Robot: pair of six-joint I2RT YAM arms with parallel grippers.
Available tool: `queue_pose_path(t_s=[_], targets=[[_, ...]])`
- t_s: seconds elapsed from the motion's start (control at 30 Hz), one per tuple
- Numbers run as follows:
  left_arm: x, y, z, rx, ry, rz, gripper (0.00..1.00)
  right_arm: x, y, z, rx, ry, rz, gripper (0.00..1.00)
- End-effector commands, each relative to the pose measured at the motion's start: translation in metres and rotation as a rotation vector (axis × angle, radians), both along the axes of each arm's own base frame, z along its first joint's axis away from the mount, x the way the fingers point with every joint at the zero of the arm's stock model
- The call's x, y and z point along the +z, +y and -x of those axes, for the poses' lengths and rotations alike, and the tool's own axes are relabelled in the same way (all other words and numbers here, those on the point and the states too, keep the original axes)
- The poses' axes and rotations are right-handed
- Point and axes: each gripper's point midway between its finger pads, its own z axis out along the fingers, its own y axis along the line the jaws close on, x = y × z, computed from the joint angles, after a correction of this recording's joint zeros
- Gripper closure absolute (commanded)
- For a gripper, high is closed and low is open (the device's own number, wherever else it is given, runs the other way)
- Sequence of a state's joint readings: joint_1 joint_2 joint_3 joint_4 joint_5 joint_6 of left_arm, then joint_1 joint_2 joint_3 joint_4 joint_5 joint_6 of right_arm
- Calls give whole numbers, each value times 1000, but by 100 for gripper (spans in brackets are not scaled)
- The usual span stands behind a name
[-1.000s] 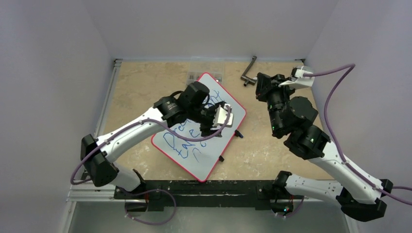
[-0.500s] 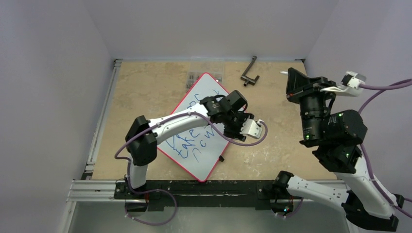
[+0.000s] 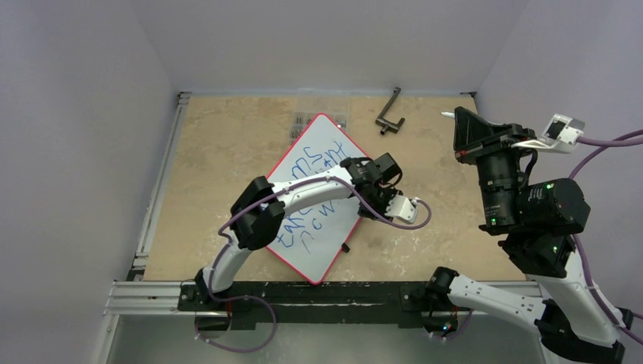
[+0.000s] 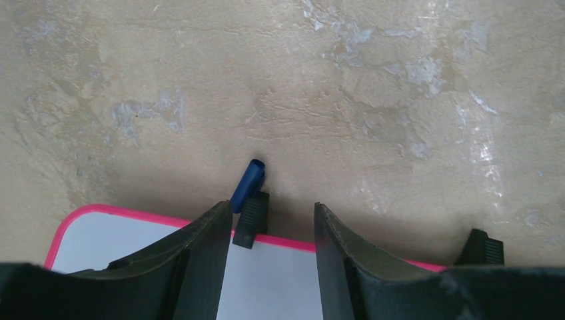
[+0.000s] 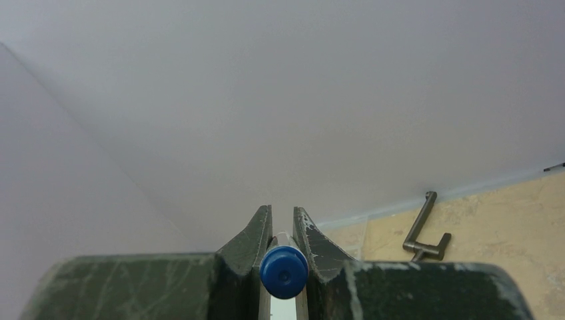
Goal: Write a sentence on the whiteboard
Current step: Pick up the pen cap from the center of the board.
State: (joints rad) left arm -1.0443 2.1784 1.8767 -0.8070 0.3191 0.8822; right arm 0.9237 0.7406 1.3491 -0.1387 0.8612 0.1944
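Observation:
The whiteboard (image 3: 322, 250), white with a red rim, lies turned like a diamond in the middle of the table. The sentence (image 3: 312, 157) is blue handwriting, and my left arm covers part of it. My left gripper (image 3: 377, 205) hangs over the board's right edge (image 4: 293, 243), jaws open with nothing between them (image 4: 273, 215). Just beyond them a blue marker cap (image 4: 249, 183) lies beside a black clip (image 4: 252, 219) on the rim. My right gripper (image 3: 457, 121) is raised at the right, shut on a blue-ended marker (image 5: 284, 271).
A metal crank handle (image 3: 389, 112) lies at the back of the table (image 5: 426, 230). Small dark parts (image 3: 300, 124) sit behind the board's far corner. One more black clip shows on the rim (image 3: 345, 247) (image 4: 481, 248). Walls close in on three sides.
My left arm swung right across the board to its right edge, its jaws narrowing. My right arm lifted and pulled back to the right with the marker.

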Motion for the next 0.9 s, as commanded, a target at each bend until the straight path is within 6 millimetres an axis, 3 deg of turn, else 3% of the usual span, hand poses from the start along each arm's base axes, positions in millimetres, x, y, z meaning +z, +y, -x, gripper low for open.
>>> queue_pose_path(t_s=[0.0,0.37,0.87], targets=[[8,-25,-9,2,-35,62,53,1,2,6,45,-16,-5,100],[-12,-34,-21,18,-66,33,53,-5,6,11,89,-21,-14,100],[-50,-24,-29,76,-32,-59,57,-14,13,10,122,-7,-10,100]])
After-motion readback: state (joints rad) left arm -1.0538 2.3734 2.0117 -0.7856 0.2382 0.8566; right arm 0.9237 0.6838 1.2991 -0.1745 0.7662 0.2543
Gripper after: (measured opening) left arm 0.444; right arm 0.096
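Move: Lying roughly 6 cm below the left hand, about 2 cm ahead of it and 2 cm to its right, is the blue pen cap. A black clip on the board's edge stands just left of the cap, level with it and some 2 cm away; the other clip is about 9 cm back from the hand and 6 cm to its left. The whiteboard's middle is roughly 16 cm left and 5 cm ahead. From the right hand the cap is some 52 cm down, 13 cm left and 4 cm ahead. Sinking about 5 cm in all, the left hand comes down on the pen cap beside the clip, first easing some 2 cm forward and 2–3 cm right as it lowers, then going almost straight down. Its fingers stay about half open, pointing down and tilted to the right, with no grip on the cap yet. High above, the right hand keeps hold of the marker. ##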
